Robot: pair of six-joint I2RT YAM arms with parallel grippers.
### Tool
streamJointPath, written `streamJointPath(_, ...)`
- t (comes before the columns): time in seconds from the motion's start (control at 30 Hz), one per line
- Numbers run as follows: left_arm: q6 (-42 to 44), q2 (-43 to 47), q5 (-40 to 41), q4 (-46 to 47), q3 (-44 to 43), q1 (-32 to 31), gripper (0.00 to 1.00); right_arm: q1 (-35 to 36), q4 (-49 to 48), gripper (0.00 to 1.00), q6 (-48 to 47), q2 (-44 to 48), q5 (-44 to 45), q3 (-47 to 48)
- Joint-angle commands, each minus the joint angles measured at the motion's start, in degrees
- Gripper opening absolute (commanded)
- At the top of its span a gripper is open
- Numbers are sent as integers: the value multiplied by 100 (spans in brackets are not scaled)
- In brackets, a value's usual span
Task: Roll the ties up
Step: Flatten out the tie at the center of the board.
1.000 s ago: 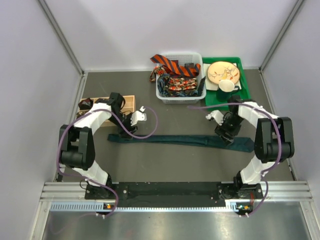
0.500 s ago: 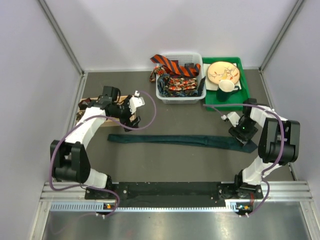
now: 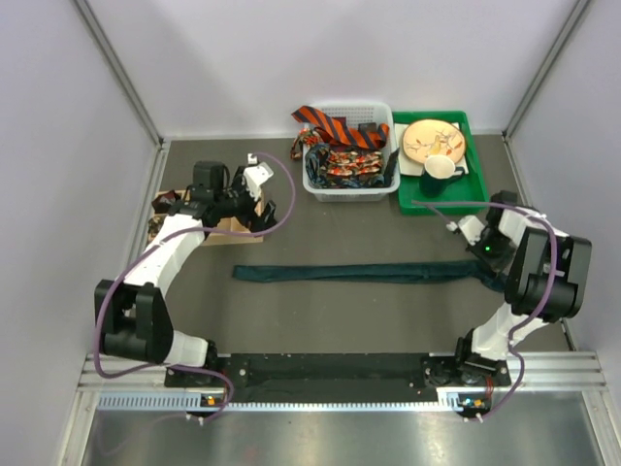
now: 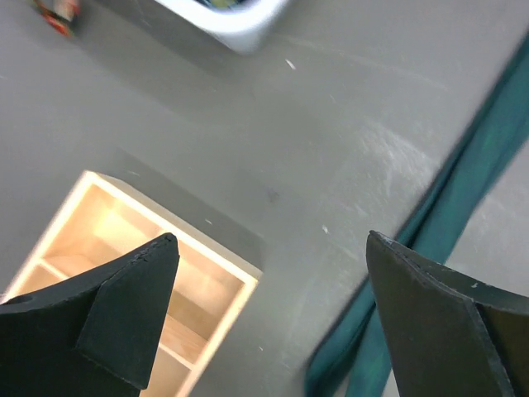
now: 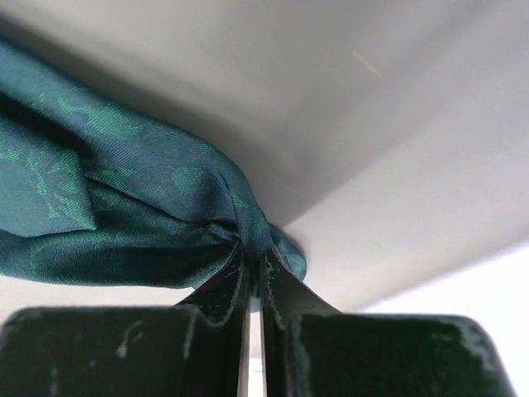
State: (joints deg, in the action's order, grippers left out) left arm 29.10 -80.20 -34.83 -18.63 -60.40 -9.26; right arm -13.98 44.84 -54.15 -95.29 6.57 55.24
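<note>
A patterned dark teal tie (image 3: 359,273) lies stretched left to right across the grey table. My right gripper (image 3: 493,264) is at its right end, shut on a bunched fold of the teal tie (image 5: 124,190), with the fabric pinched between the right gripper's (image 5: 252,266) two black fingers. My left gripper (image 3: 254,180) hovers open over the corner of a wooden box (image 3: 231,216), away from the tie. In the left wrist view the left gripper (image 4: 273,306) holds nothing, and the tie (image 4: 463,182) runs past its right finger. More ties, one orange-and-black striped (image 3: 330,124), fill a white basket (image 3: 349,192).
A green tray (image 3: 408,199) at the back right carries a tan plate (image 3: 434,139) and a dark green cup (image 3: 441,175). The wooden box (image 4: 207,285) has open compartments. The basket's corner (image 4: 240,21) shows in the left wrist view. Grey walls close in both sides.
My right gripper has shut on the teal tie's right end and drawn the tie rightward. My left gripper has opened wide and moved back and up by the wooden box.
</note>
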Motion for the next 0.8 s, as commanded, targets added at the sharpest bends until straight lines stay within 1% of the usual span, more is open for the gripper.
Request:
streamJointPath(0.0, 822, -13, -173, -676, -156, -146, 99, -799, -256, 0, -1052, -157, 424, 609)
streamJointPath(0.07, 1061, -4, -60, -991, -103, -234, 99, -1035, -186, 0, -1464, -244, 512, 934)
streamJointPath(0.13, 1491, -100, 2, -1299, -156, -296, 99, -1177, -299, 0, -1903, -297, 573, 1076)
streamJointPath(0.17, 1658, -162, -15, -1753, -208, -305, 99, -1238, -387, 0, -2037, -306, 669, 1146)
streamJointPath(0.23, 1914, -390, 81, -2020, -322, -349, 99, -1440, -511, 0, -2318, -411, 732, 1243)
streamJointPath(0.3, 2142, -539, 99, -2380, -376, -357, 99, -1616, -529, 0, -2372, -578, 802, 1488)
streamJointPath(0.4, 2336, -497, 195, -2383, -227, -358, 99, -1766, -678, 0, -2547, -675, 899, 1656)
streamJointPath(0.6, 2153, -373, 275, -2162, -7, -366, 99, -1933, -1204, 0, -2750, -798, 1197, 1525)
streamJointPath(0.63, 2144, -364, 266, -2162, 2, -366, 99, -1933, -1214, 3, -2689, -816, 1189, 1524)
streamJointPath(0.67, 2143, -347, 257, -2188, -7, -366, 99, -1933, -1214, 9, -2645, -816, 1232, 1577)
streamJointPath(0.7, 2196, -329, 231, -2223, -15, -366, 99, -1933, -1197, 18, -2584, -799, 1233, 1612)
streamJointPath(0.73, 2292, -312, 179, -2311, -33, -375, 99, -1925, -953, 41, -2392, -773, 1172, 1769)
streamJointPath(0.77, 2415, -286, 48, -2538, -42, -401, 99, -1925, -794, 50, -2285, -633, 997, 1858)
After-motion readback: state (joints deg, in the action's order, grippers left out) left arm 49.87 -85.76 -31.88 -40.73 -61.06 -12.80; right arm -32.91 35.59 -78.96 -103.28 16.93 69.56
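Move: Pinched in the right hand's shut fingers is the gathered right end of the tie. From that hand the board's right edge lies about 10 cm to the right, level fore and aft and barely lower; the green tray is some 27 cm ahead and 15 cm left. From the left hand, which is empty, the tie's left end lies about 12 cm back, 7 cm left and 17 cm below; the compartment box is 15 cm left, 1 cm ahead and 15 cm below. Dragging the tie by its gathered end, the right hand sweeps about 17 cm to the right, out past the board's edge, rising some 5 cm and tilting outward; its fingers begin to open just at the end. The open left hand sinks and draws back, each about 7 cm, towards the tie's left end, tipping its fingers more steeply down without touching the tie. ##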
